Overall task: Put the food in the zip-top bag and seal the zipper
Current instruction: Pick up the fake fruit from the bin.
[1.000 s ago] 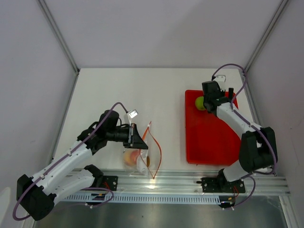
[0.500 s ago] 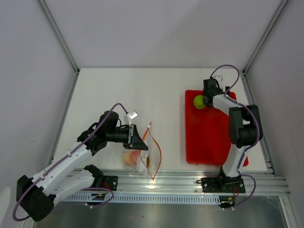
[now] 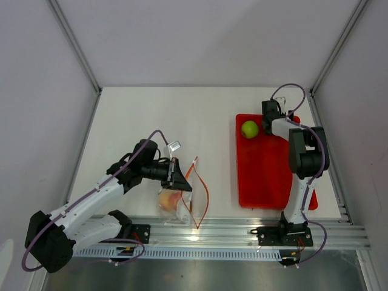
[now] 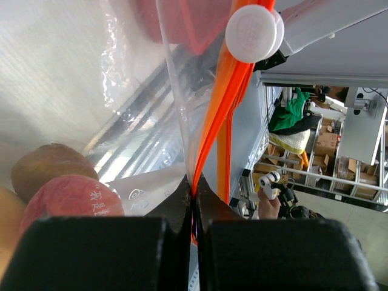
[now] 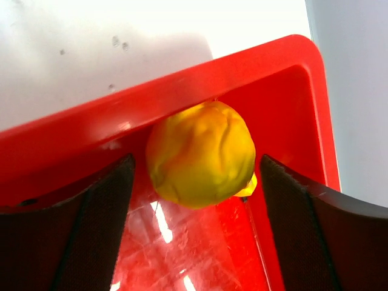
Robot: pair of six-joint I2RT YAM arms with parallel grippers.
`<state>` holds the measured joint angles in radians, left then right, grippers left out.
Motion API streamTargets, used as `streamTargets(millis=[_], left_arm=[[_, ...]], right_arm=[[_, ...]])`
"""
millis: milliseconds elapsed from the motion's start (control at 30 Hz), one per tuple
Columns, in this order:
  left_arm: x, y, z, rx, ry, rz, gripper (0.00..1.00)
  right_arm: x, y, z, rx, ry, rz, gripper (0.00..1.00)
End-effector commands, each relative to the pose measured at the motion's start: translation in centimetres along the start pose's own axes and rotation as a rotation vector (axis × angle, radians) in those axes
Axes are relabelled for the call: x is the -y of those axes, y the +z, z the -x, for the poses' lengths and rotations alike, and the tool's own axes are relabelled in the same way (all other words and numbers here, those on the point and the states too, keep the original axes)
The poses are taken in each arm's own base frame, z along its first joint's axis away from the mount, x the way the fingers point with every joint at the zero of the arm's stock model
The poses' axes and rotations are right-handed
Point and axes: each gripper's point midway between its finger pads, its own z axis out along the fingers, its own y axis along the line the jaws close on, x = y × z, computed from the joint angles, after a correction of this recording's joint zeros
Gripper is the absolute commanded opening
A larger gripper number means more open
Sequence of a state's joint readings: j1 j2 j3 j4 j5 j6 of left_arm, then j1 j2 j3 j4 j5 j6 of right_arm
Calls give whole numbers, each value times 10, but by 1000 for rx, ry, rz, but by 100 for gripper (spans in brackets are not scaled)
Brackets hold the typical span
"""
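Observation:
My left gripper (image 3: 182, 179) is shut on the mouth edge of the zip-top bag (image 3: 183, 211), pinching its orange zipper (image 4: 221, 115) between the jaws (image 4: 194, 193). The bag hangs open and holds food: a red-pink piece (image 4: 66, 200) and a brownish piece (image 4: 42, 170). A lime-green apple (image 3: 249, 129) lies free at the back of the red tray (image 3: 273, 176). My right gripper (image 3: 271, 115) is at the tray's far right corner. In the right wrist view it (image 5: 197, 160) stands open astride a yellow pear (image 5: 200, 151), with the fingers (image 5: 91, 212) clear of it on both sides.
The tray's raised rim (image 5: 151, 97) runs directly behind the pear and turns at the corner (image 5: 309, 54) beside it. White enclosure walls stand close on the right (image 3: 357, 121). An aluminium rail (image 3: 242, 230) crosses the near table edge under the bag.
My right gripper moved off the green apple toward the tray's far right corner, leaving the apple uncovered. The left gripper shifted slightly right with the bag.

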<state>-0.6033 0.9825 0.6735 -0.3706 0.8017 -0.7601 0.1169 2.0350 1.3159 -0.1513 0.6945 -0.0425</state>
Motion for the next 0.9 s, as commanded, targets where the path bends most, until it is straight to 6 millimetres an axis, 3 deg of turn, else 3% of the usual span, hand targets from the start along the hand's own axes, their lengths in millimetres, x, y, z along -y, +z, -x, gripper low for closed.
streamTargets(millis=[0, 133, 200, 267, 367, 467, 700, 733, 867], left_arm=[[19, -1, 9, 2, 45, -59, 1], [16, 1, 10, 0, 33, -53, 0], [17, 1, 10, 2, 33, -52, 0], [17, 1, 11, 7, 33, -51, 0], [15, 1, 10, 12, 30, -45, 0], [13, 1, 8, 13, 24, -40, 1], [14, -4, 7, 44, 22, -41, 1], [14, -4, 7, 43, 21, -38, 0], [16, -7, 4, 50, 26, -41, 0]], right_arm=[[1, 9, 6, 22, 29, -11, 83], [-2, 10, 7, 20, 35, 24, 68], [-4, 10, 9, 25, 37, 42, 55], [-5, 8, 10, 25, 43, 51, 53], [-6, 2, 11, 30, 48, 75, 40], [-3, -7, 12, 31, 56, 86, 20], [7, -54, 18, 83, 134, 164, 0], [7, -70, 27, 116, 147, 194, 0], [5, -111, 24, 160, 155, 262, 0]])
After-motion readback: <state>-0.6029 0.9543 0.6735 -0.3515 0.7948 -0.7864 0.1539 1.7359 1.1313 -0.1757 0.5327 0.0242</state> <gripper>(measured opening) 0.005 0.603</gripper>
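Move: The yellow fruit already sits between the right hand's open fingers, about 1 cm to the right of its grip point and 1 cm below. The bin's far wall is some 4 cm ahead and its right wall roughly 6 cm to the right. The green apple lies about 17 cm to the left and 2 cm nearer the base. From the left hand, the yellow fruit is about 35 cm ahead, 43 cm to the right and 14 cm lower. The yellow fruit in the bin's far right corner is pinched as the right hand settles barely a centimetre down and to the right and closes its fingers on both sides. After a brief hold, the hand lifts it about 5 cm while drawing back and to the left, some 4 cm each, away from the far and right walls, the wrist tilting roughly 10 degrees. ##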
